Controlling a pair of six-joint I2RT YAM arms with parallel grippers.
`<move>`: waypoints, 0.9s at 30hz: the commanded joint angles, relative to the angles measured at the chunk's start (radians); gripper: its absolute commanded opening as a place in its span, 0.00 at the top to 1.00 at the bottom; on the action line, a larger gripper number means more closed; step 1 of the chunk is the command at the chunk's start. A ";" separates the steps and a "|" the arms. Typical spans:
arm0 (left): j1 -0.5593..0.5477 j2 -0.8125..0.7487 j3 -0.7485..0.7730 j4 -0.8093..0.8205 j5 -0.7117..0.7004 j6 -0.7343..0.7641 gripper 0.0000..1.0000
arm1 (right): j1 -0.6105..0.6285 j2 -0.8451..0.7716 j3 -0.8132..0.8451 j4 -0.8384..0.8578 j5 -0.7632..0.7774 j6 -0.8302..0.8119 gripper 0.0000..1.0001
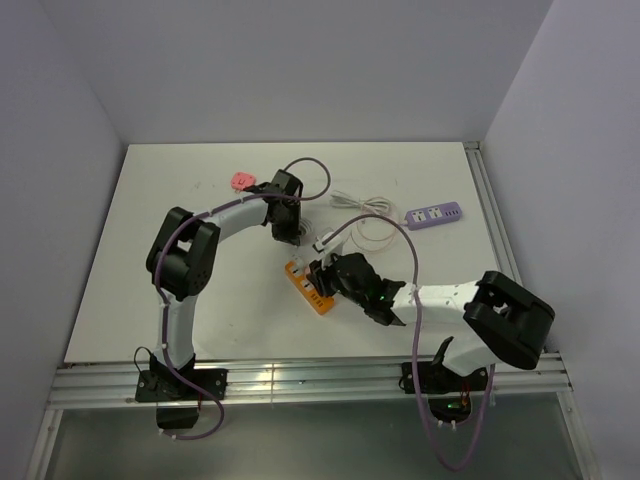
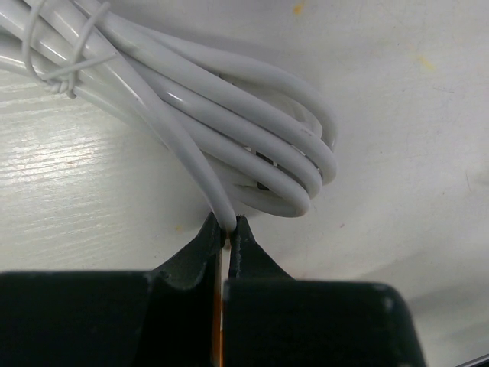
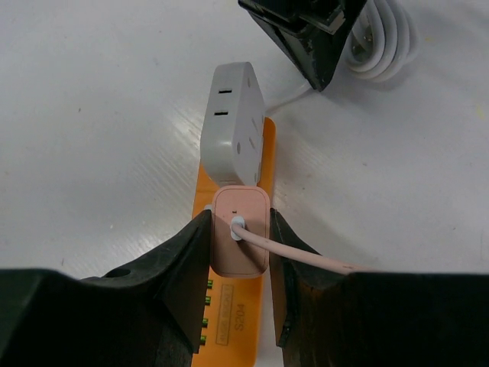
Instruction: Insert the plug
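A pink plug (image 3: 239,241) with a pink cord (image 3: 321,260) stands on the orange power strip (image 3: 233,310), just in front of a white adapter (image 3: 231,122) that also sits on the strip. My right gripper (image 3: 239,220) is shut on the plug, one finger on each side. In the top view that gripper (image 1: 326,272) hangs over the orange strip (image 1: 308,291) at mid-table. My left gripper (image 2: 227,225) is shut on a strand of the coiled white cable (image 2: 252,145), just behind the strip (image 1: 288,228).
A purple power strip (image 1: 433,215) lies at the back right, with a thin white cord (image 1: 362,203) leading to it. A small pink object (image 1: 241,180) lies at the back, left of centre. The left gripper's black fingers (image 3: 306,34) show beyond the white adapter.
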 commanded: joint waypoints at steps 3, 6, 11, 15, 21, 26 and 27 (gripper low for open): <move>-0.013 -0.056 -0.056 0.031 0.041 -0.021 1.00 | 0.112 0.120 -0.011 -0.171 0.143 0.047 1.00; -0.013 -0.070 -0.079 0.047 0.039 -0.035 1.00 | 0.132 0.155 -0.005 -0.167 0.183 0.073 1.00; -0.013 -0.076 -0.082 0.053 0.044 -0.047 1.00 | 0.160 0.251 -0.053 -0.112 0.227 0.151 1.00; -0.013 -0.088 -0.101 0.073 0.055 -0.067 1.00 | 0.250 0.317 -0.066 -0.124 0.298 0.236 1.00; -0.010 -0.174 -0.119 0.101 -0.048 -0.115 0.76 | 0.269 0.301 -0.090 -0.102 0.320 0.253 1.00; 0.017 -0.266 -0.081 0.072 -0.141 -0.127 0.33 | 0.263 0.262 -0.102 -0.095 0.327 0.259 1.00; 0.029 -0.281 -0.072 0.067 -0.155 -0.127 0.21 | 0.258 0.256 -0.109 -0.093 0.327 0.264 1.00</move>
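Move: The pink plug is already in the right hand, over the orange power strip: the strip's middle is about 1 cm back, 1 cm left and 5 cm below that hand. The white adapter on it stands about 3 cm ahead, 4 cm left; the bundled grey cord lies some 12 cm ahead, 3 cm left. From the left hand, shut on the cord, the strip is 10 cm back and 4 cm right, the bundle 4 cm ahead, 3 cm right. Leftward about 3.5 cm goes the right hand, easing back some 2 cm and down about 1.5 while turning clockwise, its grip on the pink plug kept and the plug pressed against the strip, so strip and plug are pushed along together. The left hand holds the cord almost in place, then opens wide, lets go and lifts off some 4 cm. ##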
